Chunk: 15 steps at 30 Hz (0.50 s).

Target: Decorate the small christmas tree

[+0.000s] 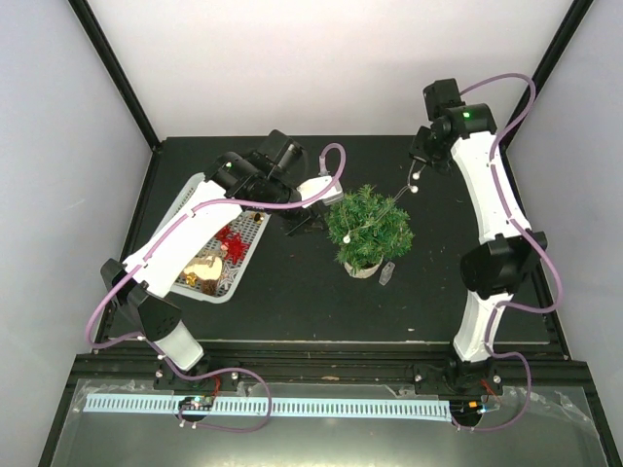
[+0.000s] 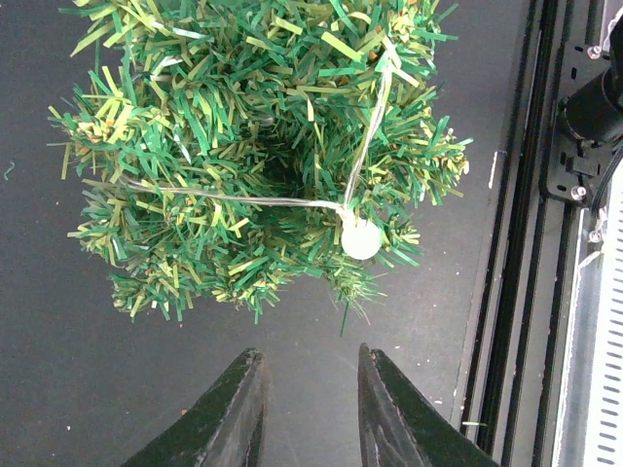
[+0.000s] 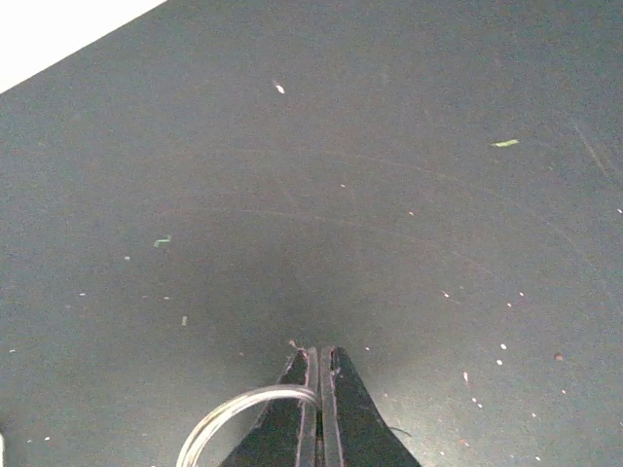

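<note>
The small christmas tree [image 1: 366, 230] stands mid-table in its whitish pot. A thin silvery light wire [image 2: 362, 146] with a round white bulb [image 2: 361, 237] lies draped over its branches [image 2: 253, 156]. My left gripper [image 1: 300, 223] sits just left of the tree, low over the table. In the left wrist view the left gripper [image 2: 310, 365] is open with nothing between its fingers, a little short of the lowest sprigs. My right gripper [image 1: 419, 163] hovers behind and right of the tree. Seen from the right wrist, the right gripper [image 3: 319, 358] is shut on the wire [image 3: 234, 407], which loops off to the left.
A white mesh basket [image 1: 185, 209] holding red and gold ornaments [image 1: 219, 255] lies at the left, partly under my left arm. A small clear piece [image 1: 386, 273] lies on the black table next to the pot. Black frame rails [image 2: 555, 243] run along the near edge.
</note>
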Each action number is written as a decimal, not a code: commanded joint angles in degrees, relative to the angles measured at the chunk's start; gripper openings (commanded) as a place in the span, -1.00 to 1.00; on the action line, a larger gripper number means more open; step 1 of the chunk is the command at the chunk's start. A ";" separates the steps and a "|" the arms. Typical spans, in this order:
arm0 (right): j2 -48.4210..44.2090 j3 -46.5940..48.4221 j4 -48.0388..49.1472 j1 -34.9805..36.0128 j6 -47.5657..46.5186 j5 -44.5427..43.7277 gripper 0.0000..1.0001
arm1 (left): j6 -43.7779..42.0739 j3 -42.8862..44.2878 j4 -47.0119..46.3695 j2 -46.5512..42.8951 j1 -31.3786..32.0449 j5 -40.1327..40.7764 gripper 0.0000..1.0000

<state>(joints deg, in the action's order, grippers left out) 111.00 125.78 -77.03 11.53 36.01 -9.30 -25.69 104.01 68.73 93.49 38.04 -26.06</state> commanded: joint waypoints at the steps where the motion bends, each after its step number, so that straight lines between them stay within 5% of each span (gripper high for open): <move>1: -5.79 -0.14 4.18 0.47 -2.39 4.26 -0.98 | 1.48 2.07 -2.24 -0.43 -0.16 0.42 -0.43; 15: -39.52 -21.30 14.87 11.18 -14.59 17.14 -0.98 | 1.85 7.64 -3.38 1.96 -0.17 -1.97 -0.42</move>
<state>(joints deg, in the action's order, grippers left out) 74.72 108.86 -63.66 18.90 27.49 2.63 -25.02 106.30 67.07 94.11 37.95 -26.13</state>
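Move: My right hand holds the light string beyond and to the right of the christmas tree, whose middle lies about 17 cm back, 13 cm to the left and some 14 cm below. The bulb resting on the tree is about 5 cm left of its middle and 2 cm nearer me; the battery pack lies on the table about 20 cm back and 8 cm left of my right hand. From my left hand the tree is some 12 cm right, 2 cm ahead and 14 cm below. I keep my right fingers shut on the string and sweep the hand up about 17 cm and back about 13 cm, with a smaller drift left, slow at first and then fast. This draws the string from beyond the tree to high above its right side. As the hand climbs, its fingertips swing up and forward by some 30 degrees and the wrist turns counter-clockwise. ##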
